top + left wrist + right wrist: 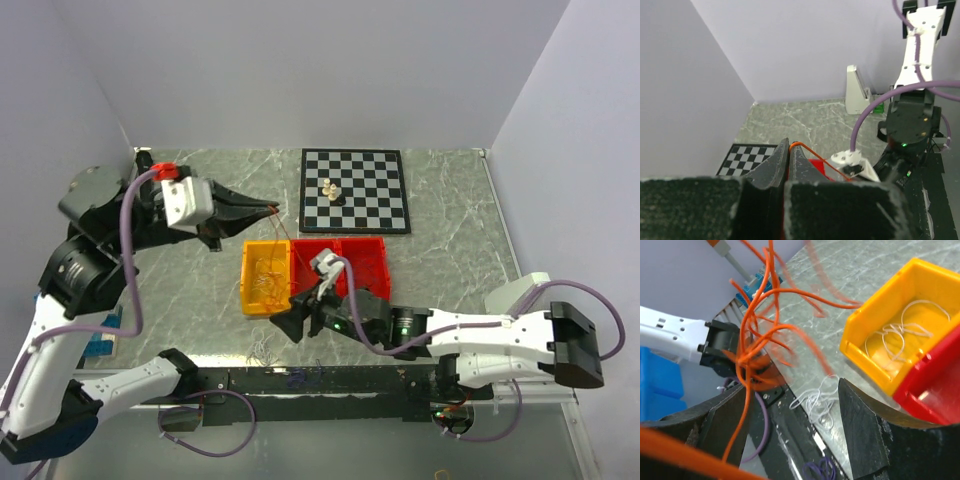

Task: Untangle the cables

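Observation:
My left gripper (270, 208) is raised over the table left of the chessboard. In its wrist view the left gripper (789, 146) is shut on a thin orange cable (827, 162) that loops over the fingertips and slants down toward the right arm. A tangle of orange cables (756, 347) hangs in front of my right gripper (790, 386), close to its left finger (722, 412). That gripper (296, 314) is open, low at the yellow bin's near corner. White cables (816, 402) lie on the table edge below it, and purple cables (820, 470) lie further down.
A yellow bin (250, 290) holds more white cables (900, 335). Red bins (372, 250) stand right of it. The chessboard (375, 200) at the back carries a few chess pieces (332, 190). A blue block (100, 343) sits by the left arm.

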{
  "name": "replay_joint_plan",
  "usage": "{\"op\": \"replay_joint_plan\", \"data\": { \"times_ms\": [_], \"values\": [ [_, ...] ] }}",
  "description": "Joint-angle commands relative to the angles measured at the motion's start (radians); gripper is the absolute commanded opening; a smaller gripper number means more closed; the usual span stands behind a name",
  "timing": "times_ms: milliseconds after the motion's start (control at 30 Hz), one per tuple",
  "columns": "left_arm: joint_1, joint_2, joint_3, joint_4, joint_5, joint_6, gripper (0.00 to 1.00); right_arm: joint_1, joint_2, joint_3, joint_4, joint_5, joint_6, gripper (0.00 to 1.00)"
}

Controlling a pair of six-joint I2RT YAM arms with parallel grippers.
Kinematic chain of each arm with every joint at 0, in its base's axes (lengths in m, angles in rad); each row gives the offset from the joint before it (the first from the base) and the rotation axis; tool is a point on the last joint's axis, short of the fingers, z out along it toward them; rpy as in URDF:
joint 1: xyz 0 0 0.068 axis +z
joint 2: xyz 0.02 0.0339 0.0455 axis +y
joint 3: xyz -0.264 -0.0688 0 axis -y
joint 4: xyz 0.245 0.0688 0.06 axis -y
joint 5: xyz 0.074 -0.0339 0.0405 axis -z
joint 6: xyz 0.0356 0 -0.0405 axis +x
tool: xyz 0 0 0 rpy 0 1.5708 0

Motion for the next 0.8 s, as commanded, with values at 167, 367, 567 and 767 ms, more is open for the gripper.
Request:
{"op": "replay_joint_plan", "data": {
  "times_ms": [167, 367, 567, 767],
  "values": [
    [0.005, -0.031, 0.055, 0.212, -0.058, -0.028, 0.01, -0.004, -0.18, -0.139, -0.165, 0.085, 0.075, 0.04],
    [0.008, -0.033, 0.043, 0.214, -0.068, -0.032, 0.01, -0.006, -0.216, -0.093, -0.22, 0.109, 0.025, 0.21],
    [0.009, -0.074, -0.052, 0.172, -0.018, -0.025, 0.01, -0.004, -0.337, -0.033, -0.232, 0.104, -0.054, 0.62],
    [0.009, -0.103, -0.13, 0.145, 0.048, -0.029, 0.01, -0.006, -0.397, 0.101, -0.242, 0.113, -0.195, 0.73]
  ]
}}
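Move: The orange cable tangle hangs some 4 cm ahead of the open right gripper, 4 cm to its left and a little above; one strand already runs up to the left fingers. From the right hand, the yellow bin stands about 14 cm ahead and 6 cm left, the middle red bin 14 cm ahead and 5 cm right, both some 19 cm lower. The tangle is about 25 cm below the left hand, 2 cm ahead and 3 cm left. An orange strand still seems draped on the right gripper as that hand pulls right, away from the left hand's side, by about 7 cm and climbs roughly 6 cm, mostly late on, its fingers staying wide apart. The left hand keeps the cable pinched up high, nearly in place. ##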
